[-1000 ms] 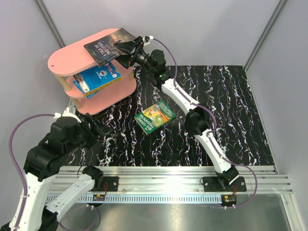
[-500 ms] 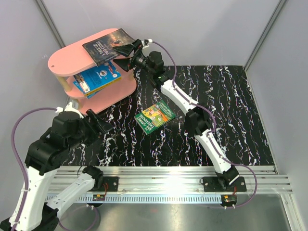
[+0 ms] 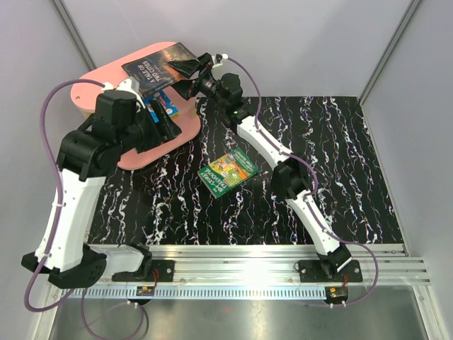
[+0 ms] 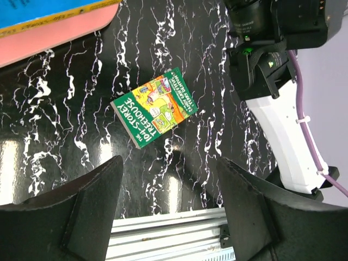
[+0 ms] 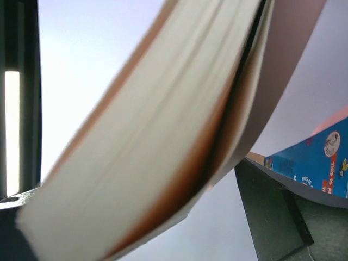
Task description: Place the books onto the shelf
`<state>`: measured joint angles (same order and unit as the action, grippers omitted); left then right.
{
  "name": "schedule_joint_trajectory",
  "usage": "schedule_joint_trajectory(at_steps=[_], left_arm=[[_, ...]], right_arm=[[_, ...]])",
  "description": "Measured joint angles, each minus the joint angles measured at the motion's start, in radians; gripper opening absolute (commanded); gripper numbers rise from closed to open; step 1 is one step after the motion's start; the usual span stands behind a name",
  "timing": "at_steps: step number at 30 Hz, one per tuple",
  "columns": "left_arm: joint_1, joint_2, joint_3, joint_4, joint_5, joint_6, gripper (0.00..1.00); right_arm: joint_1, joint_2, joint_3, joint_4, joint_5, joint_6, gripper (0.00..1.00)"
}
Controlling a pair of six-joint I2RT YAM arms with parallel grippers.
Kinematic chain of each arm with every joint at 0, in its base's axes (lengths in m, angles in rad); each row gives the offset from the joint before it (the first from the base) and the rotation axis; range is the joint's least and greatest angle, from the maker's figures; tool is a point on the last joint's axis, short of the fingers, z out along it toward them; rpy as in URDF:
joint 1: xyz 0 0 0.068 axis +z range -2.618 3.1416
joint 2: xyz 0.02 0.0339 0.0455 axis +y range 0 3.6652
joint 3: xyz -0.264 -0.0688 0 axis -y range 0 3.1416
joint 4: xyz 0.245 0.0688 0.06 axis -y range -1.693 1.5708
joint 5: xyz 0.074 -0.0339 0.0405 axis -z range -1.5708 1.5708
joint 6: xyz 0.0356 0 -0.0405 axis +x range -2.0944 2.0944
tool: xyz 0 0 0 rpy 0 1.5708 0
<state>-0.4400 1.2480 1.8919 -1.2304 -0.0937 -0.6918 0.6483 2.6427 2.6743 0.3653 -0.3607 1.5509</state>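
Observation:
A dark book [image 3: 157, 65] lies on the top board of the pink shelf [image 3: 99, 76], its right corner past the board's edge. My right gripper [image 3: 186, 77] stands open around that corner, and the right wrist view shows the book's pale page edge [image 5: 152, 125] between the wide jaws. A blue book [image 3: 167, 105] sits on the middle board; its cover [image 5: 315, 163] also shows low right in the right wrist view. A green book [image 3: 228, 172] lies flat on the black table [image 3: 318, 156]. My left gripper [image 3: 168, 122] hangs open and empty above the shelf's front edge, looking down at the green book [image 4: 154, 106].
The right arm's forearm [image 4: 283, 125] crosses the table to the right of the green book. An aluminium rail [image 3: 248, 258] runs along the near edge. Grey walls close in the table behind and at both sides.
My left arm has swung up from the near left of the table to over the shelf's front. The right jaws have spread wider around the dark book's corner.

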Motion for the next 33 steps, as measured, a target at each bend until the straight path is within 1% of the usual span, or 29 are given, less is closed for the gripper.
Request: schedule_joint_trajectory(at_steps=[3, 6, 12, 15, 22, 23, 24, 25, 26, 28, 29, 30, 32, 33], left_arm=[[0.000, 0.015, -0.013, 0.006, 0.012, 0.010, 0.71], [0.001, -0.005, -0.047, 0.014, 0.013, 0.011, 0.72], [0.011, -0.013, -0.053, 0.017, 0.014, 0.024, 0.71], [0.015, 0.023, -0.021, 0.025, 0.014, 0.035, 0.71], [0.029, 0.157, 0.065, 0.055, 0.018, 0.055, 0.70], [0.034, 0.183, 0.090, 0.055, 0.020, 0.058, 0.70], [0.038, 0.199, 0.107, 0.058, 0.022, 0.060, 0.70], [0.043, 0.216, 0.126, 0.061, 0.024, 0.064, 0.70], [0.047, 0.230, 0.143, 0.062, 0.027, 0.066, 0.70], [0.056, 0.245, 0.166, 0.068, 0.032, 0.068, 0.70], [0.058, 0.246, 0.168, 0.070, 0.034, 0.068, 0.69], [0.061, 0.244, 0.168, 0.071, 0.035, 0.068, 0.69], [0.066, 0.232, 0.154, 0.081, 0.037, 0.068, 0.69], [0.068, 0.220, 0.134, 0.085, 0.038, 0.068, 0.70]], right_arm=[[-0.006, 0.008, 0.002, 0.048, -0.003, 0.014, 1.00], [-0.011, 0.009, -0.023, 0.096, -0.023, 0.018, 1.00], [-0.037, -0.018, -0.165, 0.204, -0.077, 0.039, 1.00], [-0.056, -0.025, -0.221, 0.247, -0.106, 0.050, 1.00], [-0.076, -0.027, -0.208, 0.251, -0.122, 0.062, 1.00], [-0.078, -0.027, -0.204, 0.251, -0.122, 0.062, 0.98], [-0.080, -0.027, -0.198, 0.251, -0.123, 0.062, 0.92], [-0.082, -0.027, -0.194, 0.251, -0.123, 0.062, 0.74], [-0.083, -0.027, -0.190, 0.251, -0.123, 0.057, 0.62], [-0.086, -0.027, -0.183, 0.250, -0.123, 0.062, 0.29], [-0.087, -0.027, -0.179, 0.248, -0.124, 0.063, 0.22], [-0.089, -0.027, -0.174, 0.242, -0.126, 0.061, 0.18], [-0.092, -0.027, -0.172, 0.236, -0.135, 0.062, 0.10], [-0.092, -0.027, -0.172, 0.235, -0.135, 0.061, 0.09]])
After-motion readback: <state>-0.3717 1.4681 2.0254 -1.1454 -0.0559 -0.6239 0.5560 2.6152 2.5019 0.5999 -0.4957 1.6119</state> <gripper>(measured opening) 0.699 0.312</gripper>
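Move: For the right hand, wide open at the black "A Tale of Two Cities" book, the book's middle is about 5 cm left, 2 cm ahead and roughly level. From that hand, the pink shelf's top board is some 15 cm left, 4 cm lower and level fore-and-aft; the blue book is about 13 cm left, 5 cm back and 12 cm lower. From the left hand, the black book is about 24 cm ahead, 7 cm left, roughly level. Right hand slides about 4 cm right and closes on the black book's edge; left advances 7 cm towards it. ##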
